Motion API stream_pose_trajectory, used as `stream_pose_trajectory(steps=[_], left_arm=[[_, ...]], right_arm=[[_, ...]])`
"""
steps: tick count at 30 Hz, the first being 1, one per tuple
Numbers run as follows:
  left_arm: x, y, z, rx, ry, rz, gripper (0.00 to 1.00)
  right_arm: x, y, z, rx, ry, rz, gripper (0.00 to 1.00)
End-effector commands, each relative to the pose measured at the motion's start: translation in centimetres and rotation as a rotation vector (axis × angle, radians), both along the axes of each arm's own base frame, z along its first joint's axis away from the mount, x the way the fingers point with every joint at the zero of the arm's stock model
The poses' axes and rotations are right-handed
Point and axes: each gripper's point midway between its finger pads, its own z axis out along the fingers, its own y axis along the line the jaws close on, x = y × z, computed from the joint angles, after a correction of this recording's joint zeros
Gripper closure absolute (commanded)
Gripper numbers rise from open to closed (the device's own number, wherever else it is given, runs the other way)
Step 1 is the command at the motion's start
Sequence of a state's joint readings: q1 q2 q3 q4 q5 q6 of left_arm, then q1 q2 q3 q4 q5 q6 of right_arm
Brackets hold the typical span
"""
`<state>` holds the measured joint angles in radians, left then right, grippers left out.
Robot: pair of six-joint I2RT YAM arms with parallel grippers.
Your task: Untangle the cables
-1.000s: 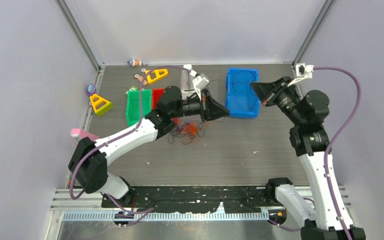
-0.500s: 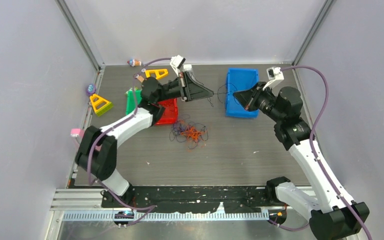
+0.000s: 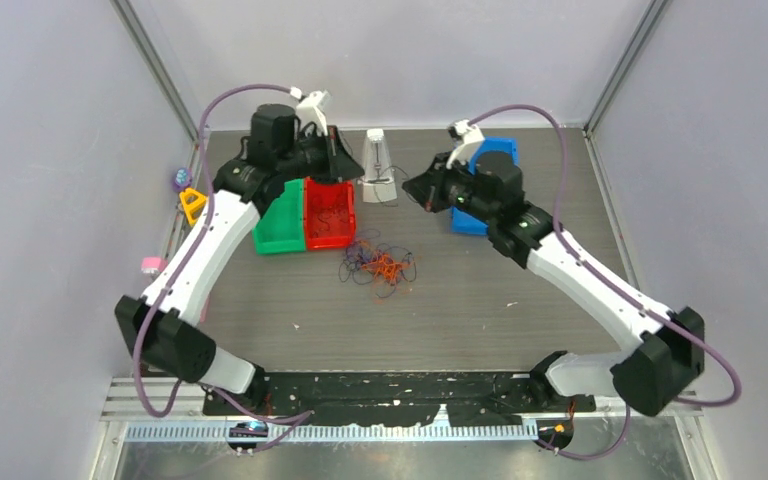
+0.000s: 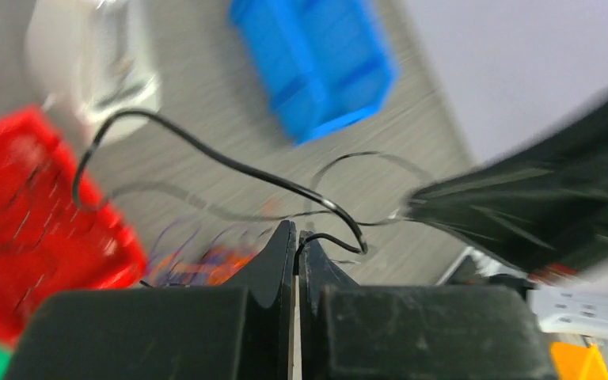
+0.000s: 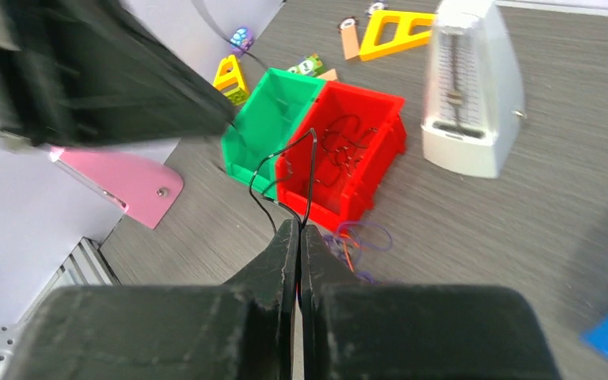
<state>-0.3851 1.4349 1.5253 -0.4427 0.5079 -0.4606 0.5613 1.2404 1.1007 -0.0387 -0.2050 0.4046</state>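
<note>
A loose clump of orange-red, purple and black cables (image 3: 378,262) lies on the table in front of the red bin (image 3: 328,238). One thin black cable (image 4: 206,155) hangs in the air between both grippers. My left gripper (image 3: 346,170) is shut on one end of it (image 4: 295,232), above the red bin's far edge. My right gripper (image 3: 408,187) is shut on the other end (image 5: 299,226), with the black cable (image 5: 310,170) looping up from its tips. The two grippers face each other a short way apart.
A green bin (image 3: 278,225) adjoins the red bin, which holds thin dark strands (image 5: 347,146). A white metronome (image 3: 376,165) stands between the grippers at the back. The blue bin (image 3: 468,222) lies behind the right arm. Yellow triangle toys (image 5: 396,30) and a pink piece (image 5: 119,178) lie left.
Both arms swung left with the black cable. The left gripper went from mid-table back over the red bin; the right gripper left the blue bin and came beside the metronome.
</note>
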Motion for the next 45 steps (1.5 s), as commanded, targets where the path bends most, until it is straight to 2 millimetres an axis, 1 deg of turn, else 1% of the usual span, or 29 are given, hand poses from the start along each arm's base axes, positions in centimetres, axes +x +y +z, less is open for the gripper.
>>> stream_pose_trajectory(steps=[1,2,3,4,5,6,7,8,9,10,12,13,14,18,20,21,22,23,26,27,28,29,31,35,37,39,42,43,45], left_arm=[[0.8,5.5,-10.4,0.385,0.242,0.153,1.0],[1.2,5.8,-11.0,0.392,0.253,0.165,1.0],[1.7,6.1,-11.7,0.397,0.265,0.175,1.0],[2.3,6.3,-12.2,0.405,0.274,0.188,1.0],[2.8,6.5,-12.6,0.416,0.282,0.2,1.0],[3.4,6.7,-13.1,0.432,0.292,0.21,1.0],[3.9,6.8,-13.7,0.446,0.304,0.217,1.0],[4.4,6.8,-14.1,0.452,0.314,0.218,1.0],[5.0,6.7,-14.7,0.459,0.328,0.217,1.0],[5.5,6.7,-15.0,0.464,0.337,0.22,1.0],[6.6,7.1,-16.1,0.489,0.36,0.234,1.0],[7.0,7.4,-16.7,0.506,0.37,0.245,1.0],[7.4,7.7,-17.4,0.518,0.383,0.255,1.0],[8.6,8.1,-20.1,0.539,0.431,0.258,1.0],[9.1,8.3,-21.3,0.551,0.447,0.265,1.0],[9.3,8.5,-21.9,0.557,0.455,0.272,1.0],[9.6,8.7,-22.3,0.557,0.459,0.281,1.0],[9.8,8.8,-22.7,0.557,0.463,0.287,1.0],[10.2,9.1,-23.7,0.569,0.476,0.302,1.0],[10.3,9.4,-23.9,0.575,0.477,0.309,1.0],[10.4,9.5,-23.9,0.582,0.476,0.317,1.0],[10.4,9.7,-23.8,0.589,0.471,0.322,1.0],[10.3,10.0,-23.3,0.595,0.459,0.332,0.9],[9.8,10.5,-21.2,0.596,0.414,0.353,0.7],[9.3,10.8,-20.6,0.594,0.406,0.358,0.64],[8.7,11.0,-19.8,0.594,0.399,0.362,0.6],[7.9,11.6,-18.6,0.605,0.379,0.38,0.59],[7.7,11.9,-18.1,0.609,0.369,0.39,0.58],[7.1,12.2,-17.1,0.605,0.35,0.395,0.56]], right_arm=[[2.5,3.8,2.6,-0.007,-0.106,-0.034,0.95],[2.5,4.9,3.1,-0.003,-0.116,-0.02,0.95],[3.3,5.9,1.8,-0.024,-0.095,-0.023,0.95],[3.2,7.0,2.4,-0.016,-0.104,-0.008,0.95],[3.9,8.0,0.9,-0.037,-0.082,-0.007,0.95],[3.9,8.9,1.5,-0.029,-0.089,0.001,0.95],[4.7,9.7,0.0,-0.051,-0.067,-0.005,0.94],[4.7,10.7,0.7,-0.04,-0.076,0.005,0.95],[5.6,11.1,-0.8,-0.065,-0.057,-0.022,0.95],[6.1,12.1,-1.5,-0.071,-0.047,-0.025,0.95],[6.9,13.1,-2.5,-0.075,-0.032,-0.043,0.94],[7.3,13.4,-2.8,-0.069,-0.023,-0.057,0.95],[7.8,13.9,-3.7,-0.076,-0.01,-0.059,0.95],[8.9,15.5,-5.9,-0.1,0.02,-0.075,0.95],[9.4,16.0,-7.0,-0.11,0.036,-0.082,0.95],[9.5,16.2,-7.3,-0.106,0.042,-0.085,0.95],[9.7,16.3,-8.1,-0.114,0.053,-0.091,0.95],[9.8,16.5,-8.3,-0.111,0.062,-0.096,0.95],[10.3,16.6,-10.1,-0.121,0.092,-0.111,0.95],[10.4,16.8,-10.2,-0.117,0.096,-0.111,0.95],[10.5,17.0,-11.0,-0.126,0.111,-0.107,0.95],[10.5,17.3,-11.0,-0.12,0.115,-0.106,0.95],[10.6,17.6,-12.1,-0.126,0.134,-0.101,0.95],[10.5,18.3,-13.4,-0.133,0.152,-0.098,0.95],[10.6,18.5,-14.2,-0.145,0.165,-0.105,0.95],[10.8,18.7,-14.8,-0.15,0.172,-0.111,0.95],[11.0,19.2,-15.6,-0.159,0.183,-0.113,0.95],[11.0,19.2,-17.0,-0.187,0.204,-0.118,0.95],[11.2,19.6,-18.2,-0.216,0.223,-0.118,0.95]])
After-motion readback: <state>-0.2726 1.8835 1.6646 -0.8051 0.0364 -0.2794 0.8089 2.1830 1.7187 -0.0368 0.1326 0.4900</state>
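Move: Both grippers hold the freed black cable high above the table. The red bin it is going to lies about 12 cm ahead of the left hand, 7 cm left and 31 below, and 14 cm ahead of the right hand, 17 left and 27 below. From the left hand, the green bin is about 12 cm ahead and 18 left, the cable tangle 4 ahead and 5 right, and the white metronome 21 ahead and 6 right. Bring the left gripper down about 25 cm and some 10 cm forward and left towards the red bin, tilting until its fingers point mostly down. Then open it nearly halfway to let go of the black cable and rise 4 to 5 cm. Meanwhile carry the right gripper down and left, about 18 cm each, and 10 cm forward over the bin, still pinching its part. ##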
